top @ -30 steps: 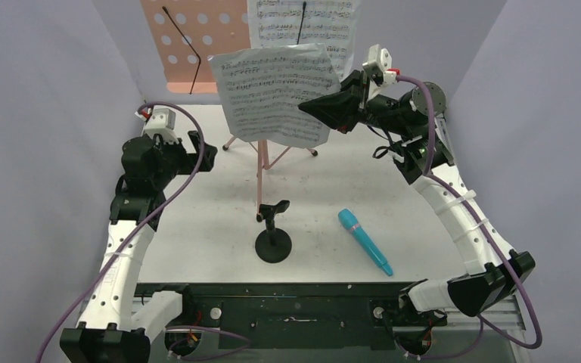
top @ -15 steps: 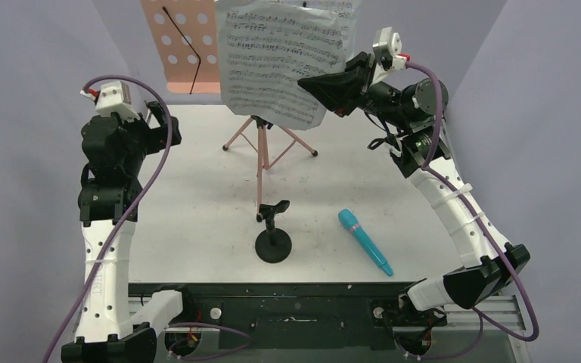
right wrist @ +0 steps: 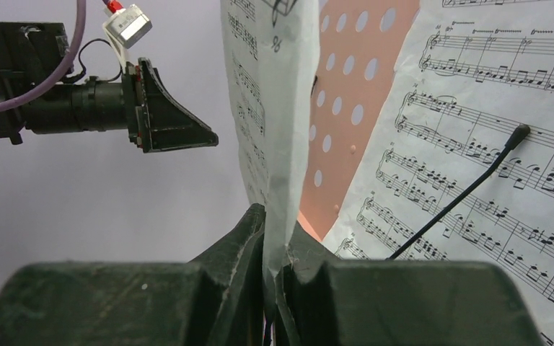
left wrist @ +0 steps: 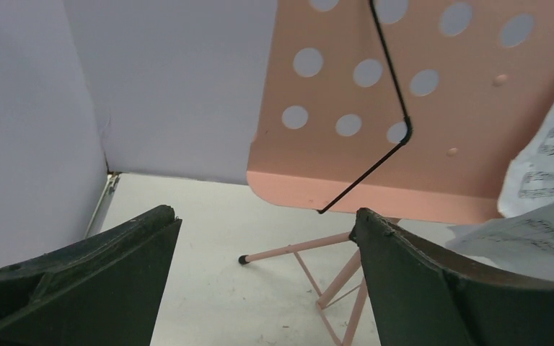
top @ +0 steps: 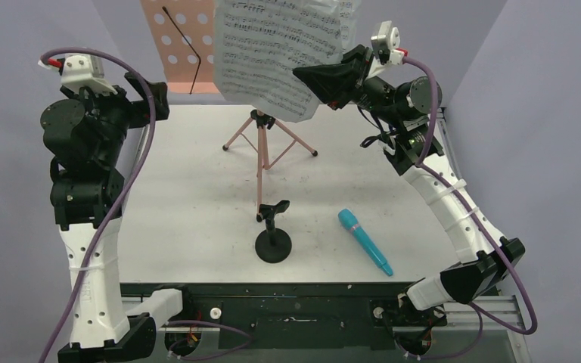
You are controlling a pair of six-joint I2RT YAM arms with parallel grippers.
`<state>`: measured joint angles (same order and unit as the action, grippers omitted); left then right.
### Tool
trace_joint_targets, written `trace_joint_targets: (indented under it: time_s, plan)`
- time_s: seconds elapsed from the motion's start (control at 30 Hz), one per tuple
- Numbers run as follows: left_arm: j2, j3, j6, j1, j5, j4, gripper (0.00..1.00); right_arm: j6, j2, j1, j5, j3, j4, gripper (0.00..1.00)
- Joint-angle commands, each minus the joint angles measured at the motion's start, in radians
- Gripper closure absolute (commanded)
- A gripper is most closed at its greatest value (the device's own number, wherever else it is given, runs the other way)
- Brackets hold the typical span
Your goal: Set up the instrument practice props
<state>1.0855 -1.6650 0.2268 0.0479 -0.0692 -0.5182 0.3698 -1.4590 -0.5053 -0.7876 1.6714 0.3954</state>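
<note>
The pink perforated music stand (top: 179, 47) rises at the back, its tripod legs (top: 261, 144) spread on the white table. My right gripper (top: 300, 73) is shut on the edge of a sheet-music page (top: 272, 60) and holds it in the air in front of the stand. In the right wrist view that page (right wrist: 274, 130) shows edge-on between the fingers (right wrist: 242, 238). A second page (right wrist: 476, 137) rests on the stand under a black wire. My left gripper (left wrist: 265, 215) hangs open and empty, facing the stand's left half (left wrist: 433, 108). The teal microphone (top: 364, 241) lies flat, right of the black mic stand (top: 273, 243).
Grey walls close in the left, right and back sides of the table (top: 197, 219). A black rail (top: 287, 310) with the arm bases runs along the near edge. The stand's thin pink legs (left wrist: 296, 251) spread low in the middle back.
My left arm has risen and swung back to the left, toward the stand's bare half. The right gripper has lifted the page higher and closer to the stand.
</note>
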Motion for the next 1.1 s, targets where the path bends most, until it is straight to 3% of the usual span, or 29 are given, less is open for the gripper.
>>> trace_joint_targets:
  time_s: [0.0,0.3,0.47,0.8,1.07]
  plan:
    - [0.029,-0.102,0.100,0.005,-0.111,0.072,0.09,-0.027,0.002,-0.016,0.023,0.054,0.060,0.95]
    - [0.123,-0.146,0.385,0.005,-0.345,0.201,0.18,-0.042,0.016,-0.043,0.054,0.058,0.004,0.95]
    - [0.113,-0.051,0.538,0.004,-0.368,0.357,0.20,-0.037,0.029,-0.053,0.081,0.043,0.004,0.95]
    - [0.121,0.042,0.639,-0.010,-0.309,0.447,0.39,-0.020,0.043,-0.066,0.102,0.021,0.009,0.95]
    - [0.138,0.063,0.654,-0.040,-0.276,0.467,0.41,-0.053,0.061,-0.071,0.120,0.014,-0.034,0.95]
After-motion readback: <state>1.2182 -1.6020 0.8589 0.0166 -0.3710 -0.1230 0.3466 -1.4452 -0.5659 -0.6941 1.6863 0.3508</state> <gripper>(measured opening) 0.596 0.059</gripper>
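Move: The left hand, open and empty, is in front of the music stand's left half; the left page clip there is about 14 cm ahead, 7 cm to its right and some 4 cm lower. The loose music sheet in the right hand's grip is centred about 23 cm right of the left hand, level fore-and-aft and 6 cm higher, and the sheet already on the stand is 15 cm ahead, 28 cm right and slightly lower. From the right hand, the left page clip lies about 18 cm ahead, 20 cm left and 10 cm lower. The left hand swings about 8 cm to the right, first rising nearly 5 cm and then easing about 4 cm forward while sinking slightly, which brings its fingertips in front of the left page clip; on the way the wrist rolls some 30 degrees, its left side dropping, the fingers turn to point forward and right, and their wide gap narrows to a little over half. The right hand keeps its pinch on the loose sheet's edge and holds it up in front of the stand almost in place. ##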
